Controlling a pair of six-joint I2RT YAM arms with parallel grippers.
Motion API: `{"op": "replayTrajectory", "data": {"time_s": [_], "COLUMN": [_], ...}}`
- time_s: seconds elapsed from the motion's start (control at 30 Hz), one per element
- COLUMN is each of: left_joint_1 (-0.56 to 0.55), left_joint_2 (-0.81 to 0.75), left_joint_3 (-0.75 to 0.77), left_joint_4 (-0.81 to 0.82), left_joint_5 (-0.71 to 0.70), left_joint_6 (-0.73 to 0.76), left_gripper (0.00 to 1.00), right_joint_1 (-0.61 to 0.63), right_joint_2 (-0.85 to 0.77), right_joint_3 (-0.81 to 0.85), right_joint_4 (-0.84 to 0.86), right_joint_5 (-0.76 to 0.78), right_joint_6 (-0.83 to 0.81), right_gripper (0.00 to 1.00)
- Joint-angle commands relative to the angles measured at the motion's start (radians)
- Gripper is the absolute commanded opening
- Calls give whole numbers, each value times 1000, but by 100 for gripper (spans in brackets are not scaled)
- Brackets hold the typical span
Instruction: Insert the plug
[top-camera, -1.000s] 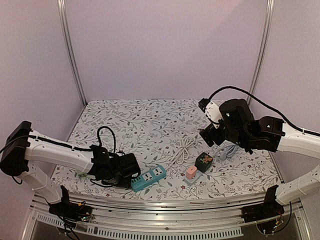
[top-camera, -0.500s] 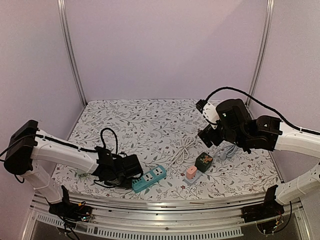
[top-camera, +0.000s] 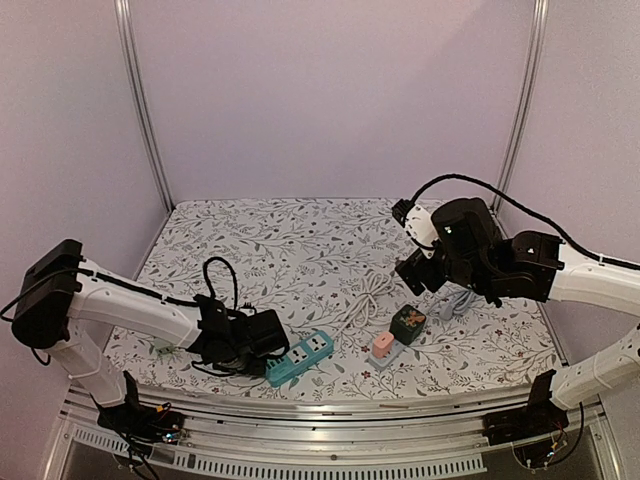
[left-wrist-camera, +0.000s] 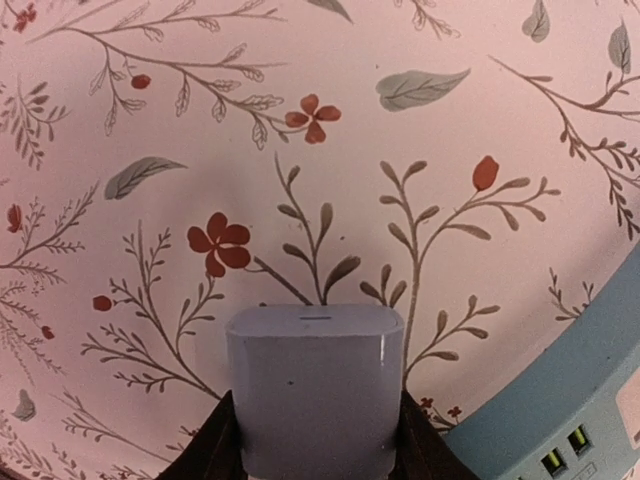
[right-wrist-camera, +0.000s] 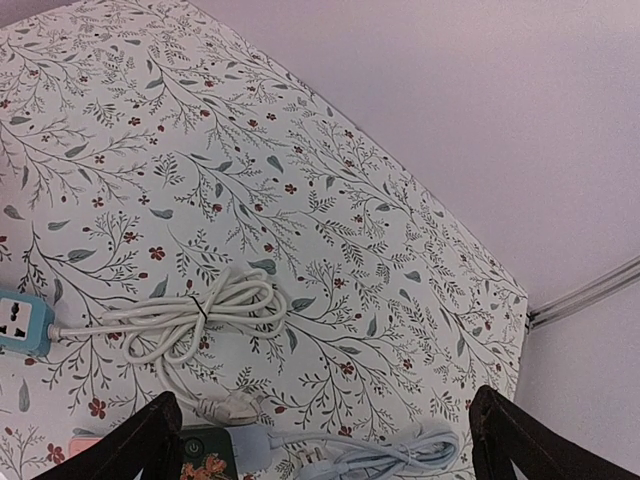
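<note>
In the left wrist view a white, block-shaped plug (left-wrist-camera: 314, 380) with a thin slot in its top face sits between my left gripper's (left-wrist-camera: 315, 405) dark fingers (left-wrist-camera: 215, 445), which press both its sides just above the floral tablecloth. A teal power strip (left-wrist-camera: 575, 395) lies right beside it at the lower right. From above, the left gripper (top-camera: 258, 335) sits low at the strip's (top-camera: 300, 356) left end, and the plug is hidden under it. My right gripper (top-camera: 416, 270) hovers wide open and empty over the right half of the table.
The strip's white cable (top-camera: 366, 298) lies coiled in the middle of the table (right-wrist-camera: 196, 318). A green cube socket (top-camera: 408, 321), a pink adapter (top-camera: 383, 345) and a pale blue cable bundle (right-wrist-camera: 420, 458) lie under the right arm. Walls enclose the table.
The left gripper has crept right toward the teal strip and its fingers have closed in on the white plug. The right arm has barely shifted.
</note>
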Motion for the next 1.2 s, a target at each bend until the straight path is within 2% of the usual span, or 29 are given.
{"op": "replayTrajectory", "data": {"time_s": [0.0, 0.2, 0.33, 0.57, 0.77, 0.93, 1.07, 1.17], "left_joint_1": [1, -45, -45, -43, -26, -28, -28, -32], "left_joint_2": [-19, -129, -193, -341, -362, -359, -375, -389], "left_joint_3": [-18, 1, 8, -13, -38, -59, -104, -145], "left_joint_4": [-8, 1, 74, 411, 645, 732, 805, 881], "left_joint_5": [-50, -203, -275, -296, -242, -187, -168, -67], "left_joint_6": [15, 99, 175, 413, 599, 782, 908, 1005], "left_gripper": [14, 13, 10, 6, 5, 5, 5, 7], "right_joint_1": [-5, -6, -4, -1, 57, 70, 69, 69], "right_joint_2": [12, -8, 1, 54, 126, 213, 234, 234], "right_joint_3": [30, 43, 55, 18, 26, 119, 202, 250], "right_joint_4": [-18, 16, 61, 217, 384, 332, 194, 104], "right_joint_5": [-15, -105, -230, -475, -601, -793, -805, -797], "right_joint_6": [21, 86, 218, 438, 580, 614, 595, 593], "right_gripper": [99, 99, 99, 99, 98, 97, 96, 96]}}
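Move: The left gripper already has the blue plug pinched down at the table; the right gripper it is to meet waits open about 30 cm to its right, 9 cm farther out and 24 cm higher. The teal strip's middle lies roughly 9 cm right and 2 cm ahead of the left hand. From the right gripper the blue plug is some 30 cm left, 9 cm back and 24 cm down, while the black plug sits almost underneath, about 2 cm back and 23 cm below. Keep the blue plug pinched and lift the left gripper about 19 cm off the table, easing right and a little forward over the teal strip, tipping its fingers up some 40 degrees and swinging them clockwise. Meanwhile sweep the open right gripper left about 17 cm and back 7 cm towards the rising plug, its left side rolling up and its fingers tipping down; halt both with the plug just short of the right fingers. ##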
